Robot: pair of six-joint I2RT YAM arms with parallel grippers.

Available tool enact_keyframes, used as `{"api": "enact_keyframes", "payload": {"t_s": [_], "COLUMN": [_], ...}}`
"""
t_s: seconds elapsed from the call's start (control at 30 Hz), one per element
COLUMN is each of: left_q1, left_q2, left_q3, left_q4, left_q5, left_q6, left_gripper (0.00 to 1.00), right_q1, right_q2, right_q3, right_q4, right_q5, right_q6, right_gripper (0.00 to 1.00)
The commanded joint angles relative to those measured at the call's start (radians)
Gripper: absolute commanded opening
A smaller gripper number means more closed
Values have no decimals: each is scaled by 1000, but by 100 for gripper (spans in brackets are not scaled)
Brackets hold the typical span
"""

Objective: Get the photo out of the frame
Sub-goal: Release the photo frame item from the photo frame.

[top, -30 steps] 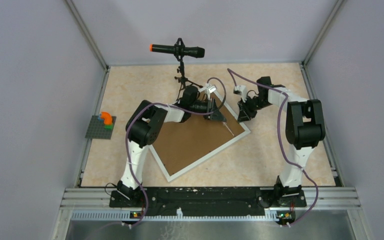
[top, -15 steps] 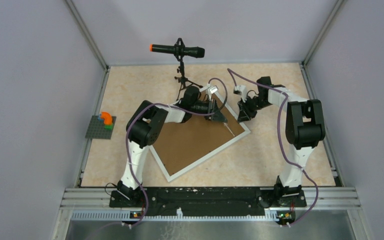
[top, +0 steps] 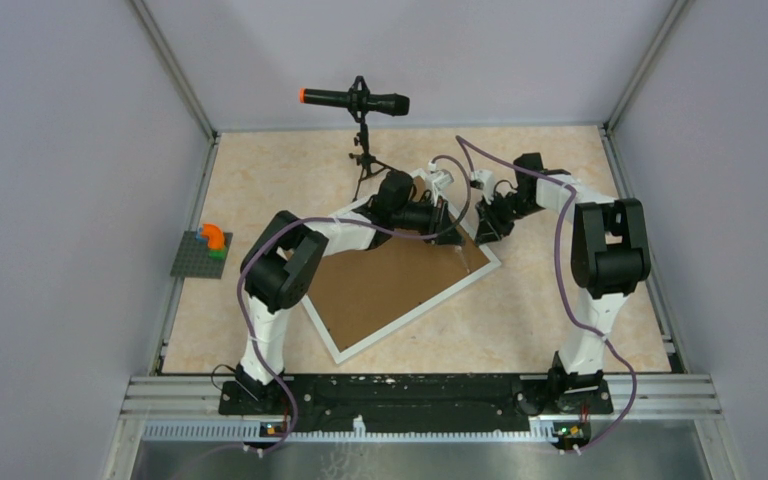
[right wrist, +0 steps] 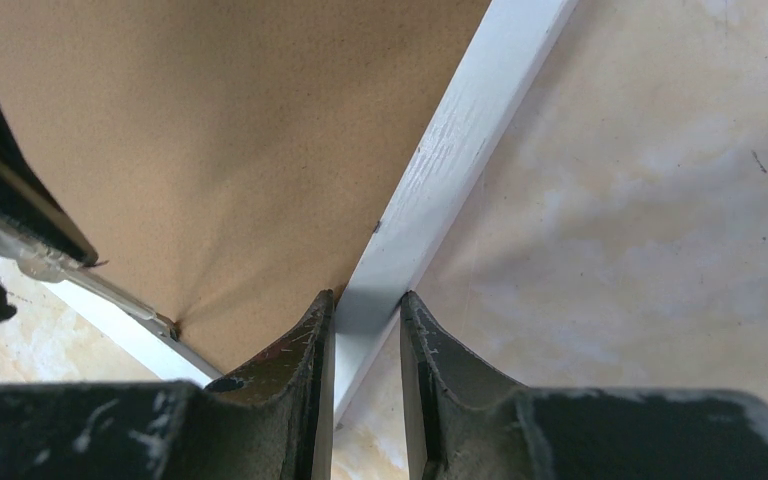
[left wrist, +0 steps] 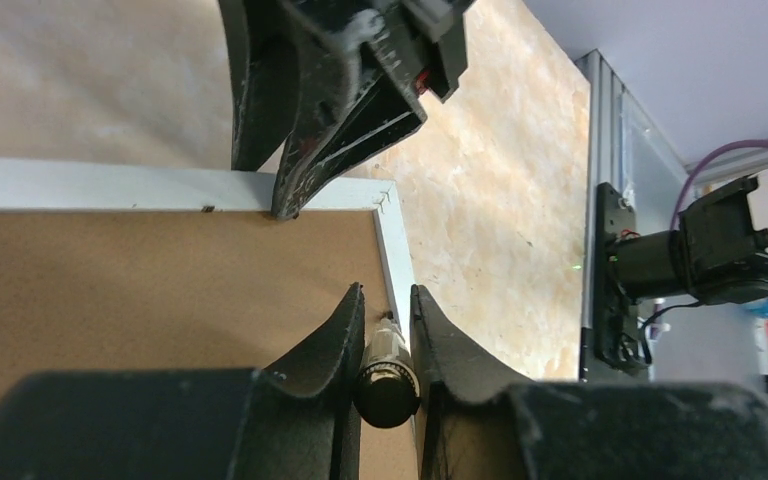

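Observation:
The frame (top: 420, 311) lies face down at mid table, its brown backing board (top: 385, 280) up. The photo is hidden under the board. My left gripper (top: 449, 236) is shut on a thin black-and-silver tool (left wrist: 388, 365). The tool's tip rests at the board's edge, beside the white border (left wrist: 110, 185) and near the frame's far right corner. My right gripper (top: 484, 232) is shut on the white border (right wrist: 460, 140) at that same corner, one finger on the board side (right wrist: 210, 120) and one on the outer side. Its fingers (left wrist: 340, 110) show just left of the corner in the left wrist view.
A microphone on a small tripod (top: 355, 100) stands at the back, just behind the left arm. A grey baseplate with coloured bricks (top: 203, 250) sits on the left rail. Enclosure walls close in both sides and the back.
My left gripper has risen and tilted the tool, its tip staying in place, and moved a little to the right, closer to the corner and the right gripper. The right arm and the frame have not moved.

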Motion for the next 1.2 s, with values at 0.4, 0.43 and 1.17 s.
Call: {"api": "enact_keyframes", "payload": {"t_s": [0.4, 0.43, 1.17], "left_q1": [-202, -210, 46], "left_q2": [-138, -143, -331], "left_q3": [-40, -43, 114], "left_q4": [-125, -131, -429], "left_q5": [20, 13, 86], "left_q6": [145, 154, 126], "left_gripper": [0, 0, 0], "right_q1": [3, 2, 0], "right_q2": [71, 71, -152], "right_q3": [15, 15, 40], "right_q4": [86, 86, 40], "right_q5": [92, 92, 98], "right_q6": [-32, -32, -62], "right_gripper": [0, 0, 56]}}
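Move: The left hand's metal tool reaches to the tab on the frame's near edge, about 5 cm back, 4 cm right and some 8 cm below that hand. The frame's right corner lies roughly 3 cm back and 11 cm right of the left hand, the next tab on the right side about 3 cm ahead and 4 cm right. From the right hand, still pinching the right rail, the levered tab is about 6 cm back and 3 cm left. With its grip on the tool kept and the tip at the tab, the left hand levers, swinging the handle about 4 cm back and right towards the near rail while rising 2 cm and tilting some 20 degrees so the tool stands steeper. It then lifts the tool clear, up about 6 cm more and to the left, as the right hand, which had held the frame still, opens its fingers, lets go of the rail and starts off forward and up. ##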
